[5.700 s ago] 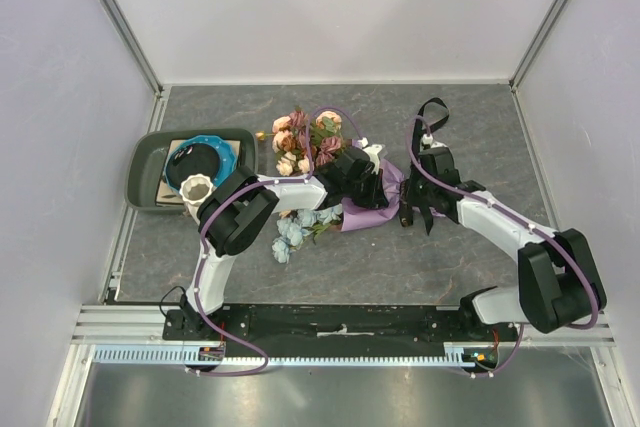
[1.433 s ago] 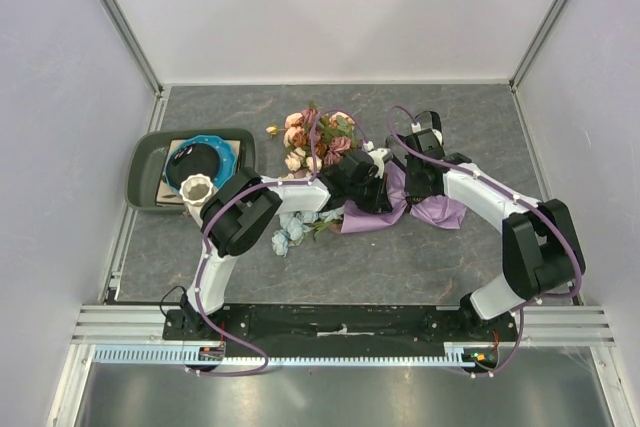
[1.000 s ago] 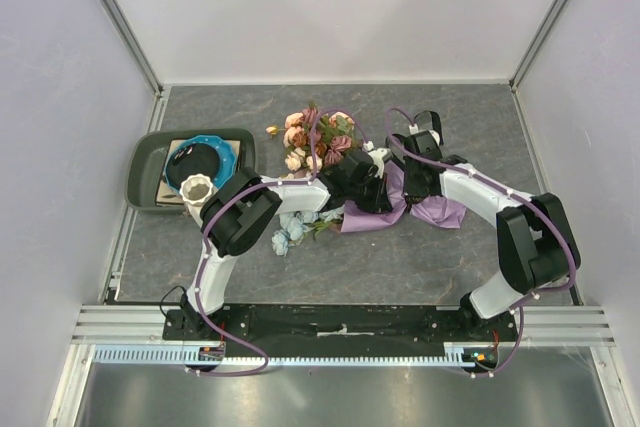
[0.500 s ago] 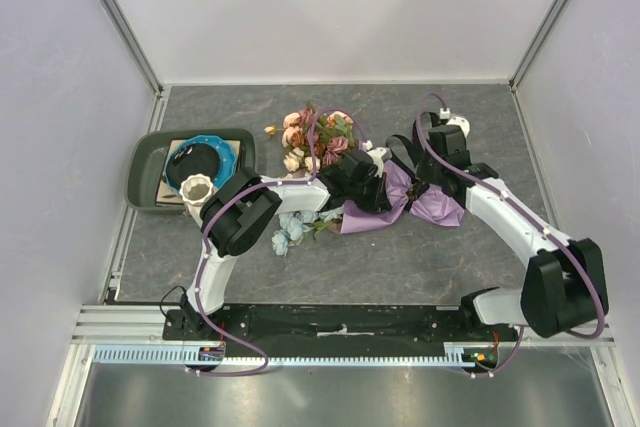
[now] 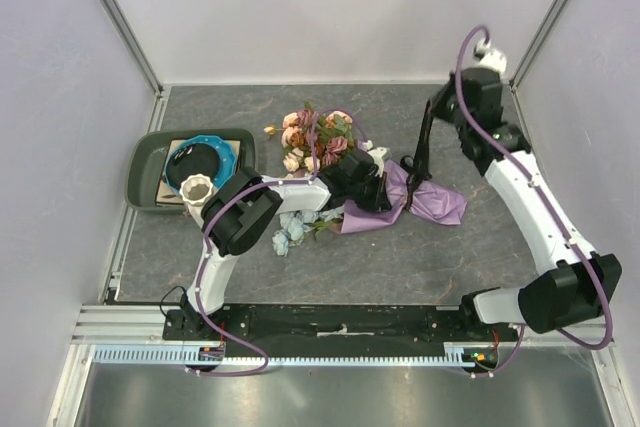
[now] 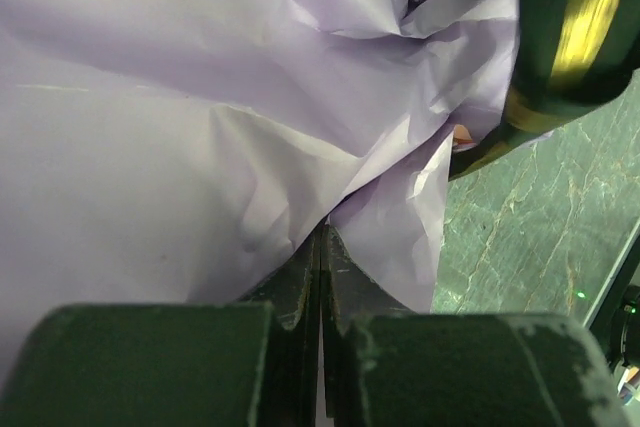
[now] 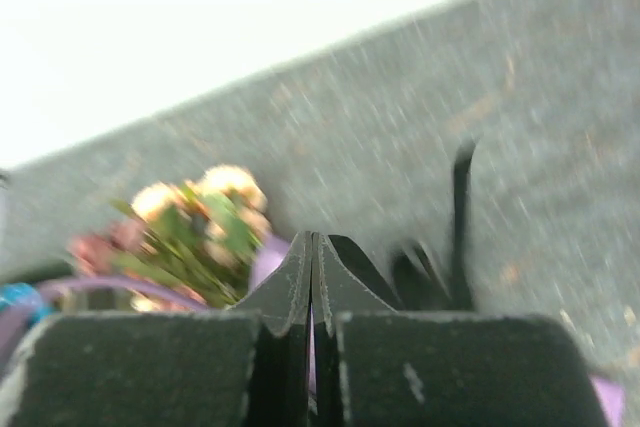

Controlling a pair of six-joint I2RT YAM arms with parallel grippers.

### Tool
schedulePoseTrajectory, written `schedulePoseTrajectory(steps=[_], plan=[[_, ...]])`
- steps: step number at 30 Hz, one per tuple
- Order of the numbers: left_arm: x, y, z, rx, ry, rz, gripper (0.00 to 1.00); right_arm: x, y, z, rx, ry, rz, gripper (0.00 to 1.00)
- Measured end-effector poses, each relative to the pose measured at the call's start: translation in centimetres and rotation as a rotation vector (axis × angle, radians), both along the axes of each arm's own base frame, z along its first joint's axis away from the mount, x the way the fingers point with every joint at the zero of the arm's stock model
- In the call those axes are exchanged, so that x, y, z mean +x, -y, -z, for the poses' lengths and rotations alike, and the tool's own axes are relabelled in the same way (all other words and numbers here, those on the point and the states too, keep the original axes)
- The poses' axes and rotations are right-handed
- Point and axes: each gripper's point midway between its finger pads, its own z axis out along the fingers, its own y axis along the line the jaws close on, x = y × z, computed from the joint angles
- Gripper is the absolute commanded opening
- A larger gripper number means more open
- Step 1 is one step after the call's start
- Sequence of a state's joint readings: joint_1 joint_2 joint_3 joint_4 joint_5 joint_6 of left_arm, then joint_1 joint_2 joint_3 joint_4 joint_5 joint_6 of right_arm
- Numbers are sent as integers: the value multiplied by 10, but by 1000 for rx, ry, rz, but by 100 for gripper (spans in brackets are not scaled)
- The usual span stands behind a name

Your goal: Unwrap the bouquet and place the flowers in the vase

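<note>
The bouquet (image 5: 425, 205) lies mid-table, its purple paper (image 6: 200, 127) crumpled. The flowers (image 5: 320, 137) fan out from its left end, blurred in the right wrist view (image 7: 200, 217). A few light blue flowers (image 5: 293, 228) lie loose nearer the front. My left gripper (image 5: 378, 185) is shut on a fold of the paper (image 6: 322, 232). My right gripper (image 5: 434, 109) is raised at the back right, jaws together (image 7: 313, 239), with the black ribbon (image 5: 421, 152) running taut from it down to the bouquet. The white ribbed vase (image 5: 198, 190) stands at the left.
A dark green tray (image 5: 143, 162) at the left holds a blue dish (image 5: 205, 159) on a flat block; the vase stands at its near right corner. White walls with metal rails close in the back and both sides.
My right arm has swung up and back to the right, drawing the black ribbon out from the bouquet. The left arm and the paper have stayed put.
</note>
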State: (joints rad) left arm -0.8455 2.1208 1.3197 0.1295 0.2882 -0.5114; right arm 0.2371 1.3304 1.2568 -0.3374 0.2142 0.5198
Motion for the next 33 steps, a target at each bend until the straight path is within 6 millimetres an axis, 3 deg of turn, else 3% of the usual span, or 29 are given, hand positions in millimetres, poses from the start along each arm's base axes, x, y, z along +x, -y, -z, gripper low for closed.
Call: schedulePoseTrajectory(steps=[4, 7, 10, 17, 20, 27, 33], plan=[[4, 2, 1, -1, 3, -5, 2, 23, -3, -107, 47, 203, 5, 0], [7, 3, 1, -2, 5, -9, 2, 26, -3, -182, 73, 344, 8, 0], [13, 5, 2, -4, 9, -15, 2, 19, 2, -253, 76, 479, 17, 0], [24, 4, 2, -10, 13, -31, 2, -23, 31, -370, 22, 744, 104, 0], [30, 4, 2, -15, 11, -33, 2, -56, 53, -403, -12, 841, 183, 0], [41, 3, 3, -15, 10, -47, 2, -139, 111, -454, -101, 1005, 427, 0], [43, 4, 2, 3, 5, -48, 2, -194, 151, -466, -174, 1041, 624, 0]])
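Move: Behind and below the raised right hand, which already grips the black ribbon, lies the wrap's tied waist: about 7 cm back, 9 cm left and 25 cm down. The purple tail spreads some 11 cm back and 2 cm left of that hand; the pink and peach flowers are about 30 cm left and 5 cm ahead, equally low. From the left hand, already on the wrap, the waist is roughly 4 cm ahead and 6 cm right, about level. Whipping the ribbon up and away from the wrap, the right hand climbs fast, some 45 cm, then also sweeps back about 20 cm and right about 15 cm. Its fingers stay shut on the ribbon while the wrist tips up some 60 degrees and swings counter-clockwise. The left hand, still shut on the purple wrap, eases about 4 cm forward. ##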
